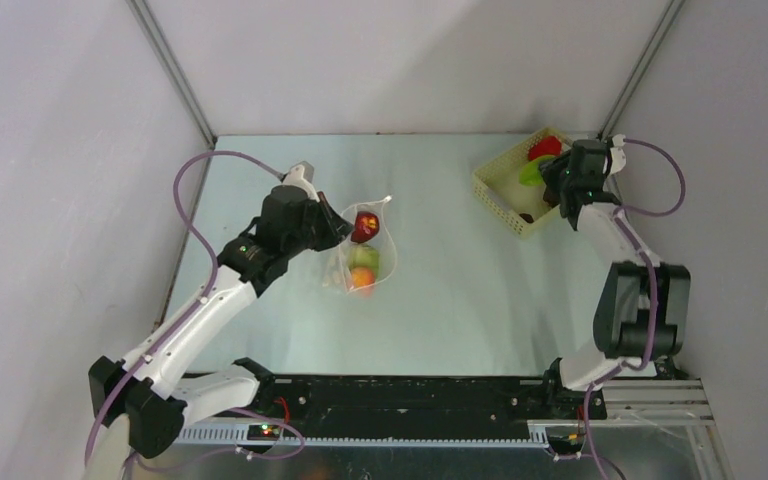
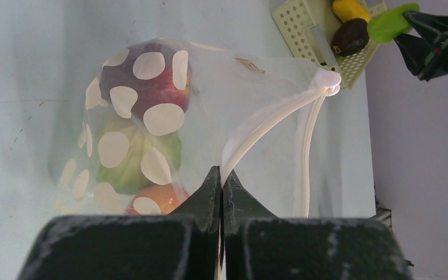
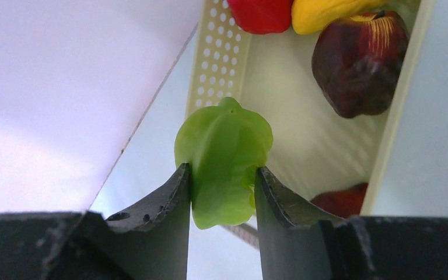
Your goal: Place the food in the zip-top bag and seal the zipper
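The zip-top bag [image 1: 365,255] lies mid-table, holding red, green and orange food; through its dotted film [image 2: 146,128] these show in the left wrist view. My left gripper [image 2: 221,175] is shut on the bag's whitish zipper strip [image 2: 268,119], holding the mouth open; from above it [image 1: 335,232] sits at the bag's left edge. My right gripper [image 3: 221,175] is shut on a green toy fruit [image 3: 224,154] above the basket's back-left side; it shows from above [image 1: 550,180] with the fruit [image 1: 532,171]. A dark maroon fruit [image 3: 359,61], a red one [image 3: 259,14] and a yellow one [image 3: 321,11] lie in the basket.
The pale yellow perforated basket [image 1: 495,190] stands at the back right near the enclosure wall; it also shows in the left wrist view [image 2: 303,26] and the right wrist view [image 3: 219,52]. Another red piece [image 3: 344,201] lies in its near corner.
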Available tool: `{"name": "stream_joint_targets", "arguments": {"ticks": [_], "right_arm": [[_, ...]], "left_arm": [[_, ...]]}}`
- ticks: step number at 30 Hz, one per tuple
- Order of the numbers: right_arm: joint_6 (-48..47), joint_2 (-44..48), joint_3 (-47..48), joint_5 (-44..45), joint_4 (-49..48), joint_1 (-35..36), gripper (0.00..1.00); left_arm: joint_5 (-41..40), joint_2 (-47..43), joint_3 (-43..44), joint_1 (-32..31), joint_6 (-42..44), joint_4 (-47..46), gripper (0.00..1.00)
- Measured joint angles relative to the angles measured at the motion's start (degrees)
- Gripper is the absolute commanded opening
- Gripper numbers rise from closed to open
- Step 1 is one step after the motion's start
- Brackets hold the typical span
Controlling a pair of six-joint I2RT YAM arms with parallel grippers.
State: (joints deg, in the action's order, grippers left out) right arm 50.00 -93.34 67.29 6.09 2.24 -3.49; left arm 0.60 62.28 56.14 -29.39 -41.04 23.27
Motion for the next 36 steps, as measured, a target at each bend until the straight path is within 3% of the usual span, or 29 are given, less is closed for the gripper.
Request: {"name": "stream_joint_targets", "arguments": {"ticks": [6,11,14,19,23,27,36], "right_arm": [[-5.40,14.62,-7.65,-0.26,-0.68,2.01,0.25],[-9.81,26.97,-10.23,-0.92,-0.37,8.02,0.25],[-11.82,32.76,-10.69,-1.55,0.68,14.73,0.25],[-14.67,39.23,-13.20,-2.67,1.01,31.78,0.25],[-16.96,39.30,-13.60,-2.60,0.44,44.59,0.25],[-18.53,36.33,-13.51,-2.82,-2.27,52.09,0.25],[-18.71,22.82,-10.25,-3.82,-5.31,58.18,0.25]], "left_arm": [[-0.24,0.00,0.00,-0.35,-0.59,0.07,0.00],[-0.33,0.02,0.00,-0.39,-0.61,0.17,0.00],[-0.35,0.02,0.00,-0.39,-0.61,0.39,0.00],[-0.70,0.04,0.02,-0.42,-0.55,0.90,0.00],[-1.07,0.02,0.02,-0.48,-0.50,1.46,0.00],[-1.03,-0.02,0.02,-0.48,-0.48,1.53,0.00],[-1.05,-1.57,0.02,-0.48,-0.48,1.79,0.00]]}}
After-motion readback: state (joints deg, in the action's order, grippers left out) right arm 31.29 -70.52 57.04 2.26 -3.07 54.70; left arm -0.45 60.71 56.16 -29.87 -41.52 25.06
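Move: The green pepper is already gripped in the right hand; the mouth of the bag it is bound for lies about 22 cm back, 38 cm to the left and a few centimetres above that hand. Inside the bag, the red fruit sits some 7 cm farther out than the mouth and 8 cm below it. The basket's middle is about 4 cm ahead, 4 right and 13 below. From the left hand, the mouth is roughly 6 cm right and slightly lower. The green pepper, kept in the right gripper's closed hold, is lifted clear of the basket by about 15 cm and swept left and back in one quick arc towards the bag mouth, some 37 cm left in all, the hand turning about 65 degrees counter-clockwise. It then sinks roughly 5 cm beside the left gripper, which keeps pinching the bag's edge nearly still. ##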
